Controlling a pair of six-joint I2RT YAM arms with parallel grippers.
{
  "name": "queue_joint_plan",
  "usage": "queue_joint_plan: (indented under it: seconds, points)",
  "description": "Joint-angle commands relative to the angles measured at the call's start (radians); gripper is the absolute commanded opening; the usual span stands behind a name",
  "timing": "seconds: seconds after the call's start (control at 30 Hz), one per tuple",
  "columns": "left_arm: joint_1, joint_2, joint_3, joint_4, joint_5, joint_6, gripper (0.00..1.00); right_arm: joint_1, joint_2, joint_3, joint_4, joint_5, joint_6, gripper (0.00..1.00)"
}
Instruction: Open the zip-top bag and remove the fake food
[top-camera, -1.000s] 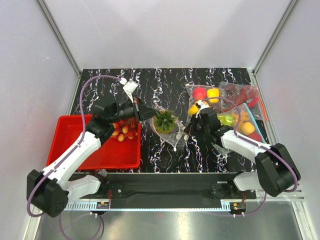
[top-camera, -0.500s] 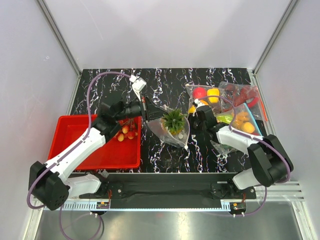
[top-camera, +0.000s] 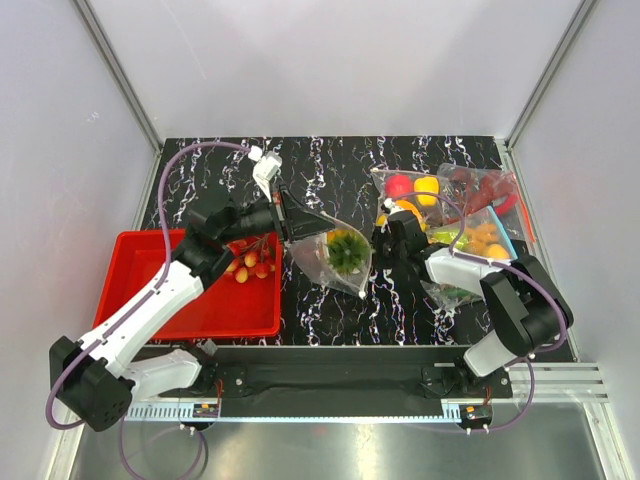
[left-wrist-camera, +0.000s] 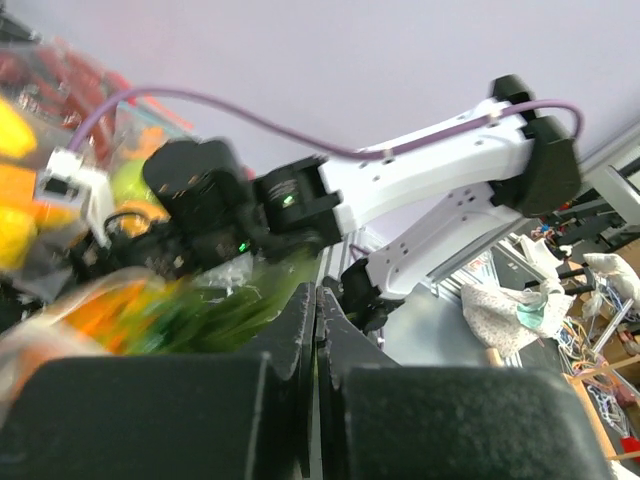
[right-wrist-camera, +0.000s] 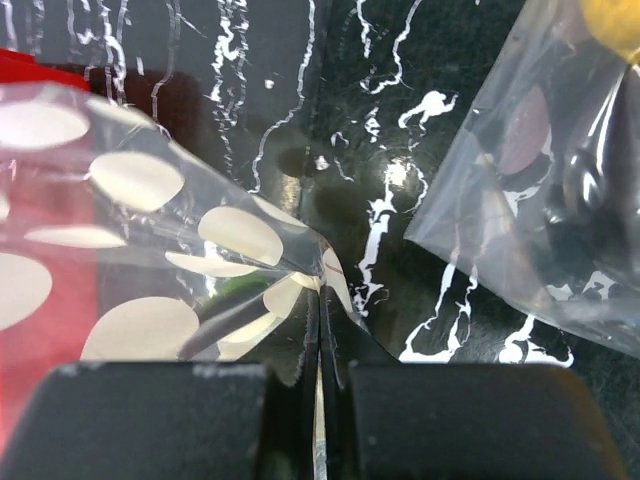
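The zip-top bag (top-camera: 330, 268), clear with white dots (right-wrist-camera: 140, 180), hangs stretched between my two grippers above the black marbled table (top-camera: 330, 160). My left gripper (top-camera: 297, 222) is shut on its left upper edge, jaws pressed together (left-wrist-camera: 317, 300). My right gripper (top-camera: 378, 243) is shut on its right edge (right-wrist-camera: 320, 290). Inside the bag sits a piece of fake food with a green leafy top (top-camera: 343, 250); it shows as an orange and green blur (left-wrist-camera: 130, 315) in the left wrist view. A bunch of red-yellow cherries (top-camera: 250, 265) lies in the red tray (top-camera: 180, 310).
Three other clear bags lie at the right: one with red and yellow balls (top-camera: 415, 188), one with red peppers (top-camera: 490, 188), one with orange balls and a blue strip (top-camera: 488, 240). One of them lies close to my right fingers (right-wrist-camera: 540, 180). The tray borders the bag's left side.
The left gripper has moved up and the right gripper a little down. The bag now hangs taut and open-mouthed between them. The green-topped fruit shifted slightly right inside it.
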Motion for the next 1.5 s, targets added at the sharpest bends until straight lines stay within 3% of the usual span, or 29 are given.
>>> queue_joint_plan:
  seconds: [0.0, 0.3, 0.37, 0.4, 0.5, 0.57, 0.63, 0.67, 0.77, 0.9, 1.47]
  points:
    - [0.0, -0.029, 0.071, 0.146, 0.042, -0.041, 0.0, -0.007, 0.021, 0.021, 0.023, 0.008, 0.003, 0.0]
    - [-0.023, 0.105, 0.123, 0.229, 0.028, -0.068, 0.0, -0.007, -0.031, 0.019, 0.011, 0.0, 0.006, 0.0]
    - [-0.061, 0.117, 0.152, 0.062, -0.012, 0.033, 0.0, -0.007, -0.041, 0.019, 0.002, 0.004, 0.003, 0.0]
    - [-0.08, 0.113, 0.189, -0.025, -0.049, 0.158, 0.0, -0.007, -0.043, 0.019, 0.0, 0.004, 0.003, 0.0]
    - [-0.158, 0.1, 0.234, -0.318, -0.233, 0.358, 0.0, -0.007, -0.049, 0.021, -0.003, 0.006, 0.003, 0.0]
    - [-0.186, 0.08, 0.223, -0.418, -0.334, 0.4, 0.11, -0.005, -0.052, 0.024, -0.008, 0.005, 0.001, 0.0]
    - [-0.212, 0.05, 0.206, -0.478, -0.43, 0.458, 0.27, -0.007, -0.051, 0.025, -0.011, 0.006, 0.0, 0.0]
    - [-0.227, 0.041, 0.203, -0.506, -0.549, 0.477, 0.4, -0.007, -0.051, 0.025, -0.009, 0.006, -0.002, 0.0]
    - [-0.304, 0.022, 0.192, -0.598, -0.726, 0.535, 0.58, -0.007, -0.048, 0.025, -0.011, 0.006, 0.0, 0.0]
    - [-0.334, 0.051, 0.194, -0.653, -0.845, 0.537, 0.65, -0.007, -0.049, 0.025, -0.011, 0.004, 0.001, 0.0]
    - [-0.382, 0.231, 0.241, -0.768, -1.126, 0.508, 0.68, -0.007, -0.069, 0.019, -0.018, 0.001, 0.001, 0.0]
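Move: Just ahead and below the left hand, about 5 cm forward, 4 cm right and 18 cm down, sits the orange fake food with green leaves, in the raised, open bag. The food pile already in the red tray lies roughly 18 cm left of that hand, 10 cm forward and 30 cm down. From the right hand, the leafy food is about 8 cm left, 3 cm back and 8 cm up; the unopened fruit bag is some 14 cm ahead, 7 cm right and 2 cm below. Lifting about 4 cm first, the left hand dips slightly right and spreads its shut fingers wide, then sinks some 20 cm towards the leafy food, easing forward and back left. Its wrist swings about 60 degrees, so the sideways-pointing fingers aim down and forward into the bag's mouth. The right hand stays put, still pinching the bag's dotted corner. ##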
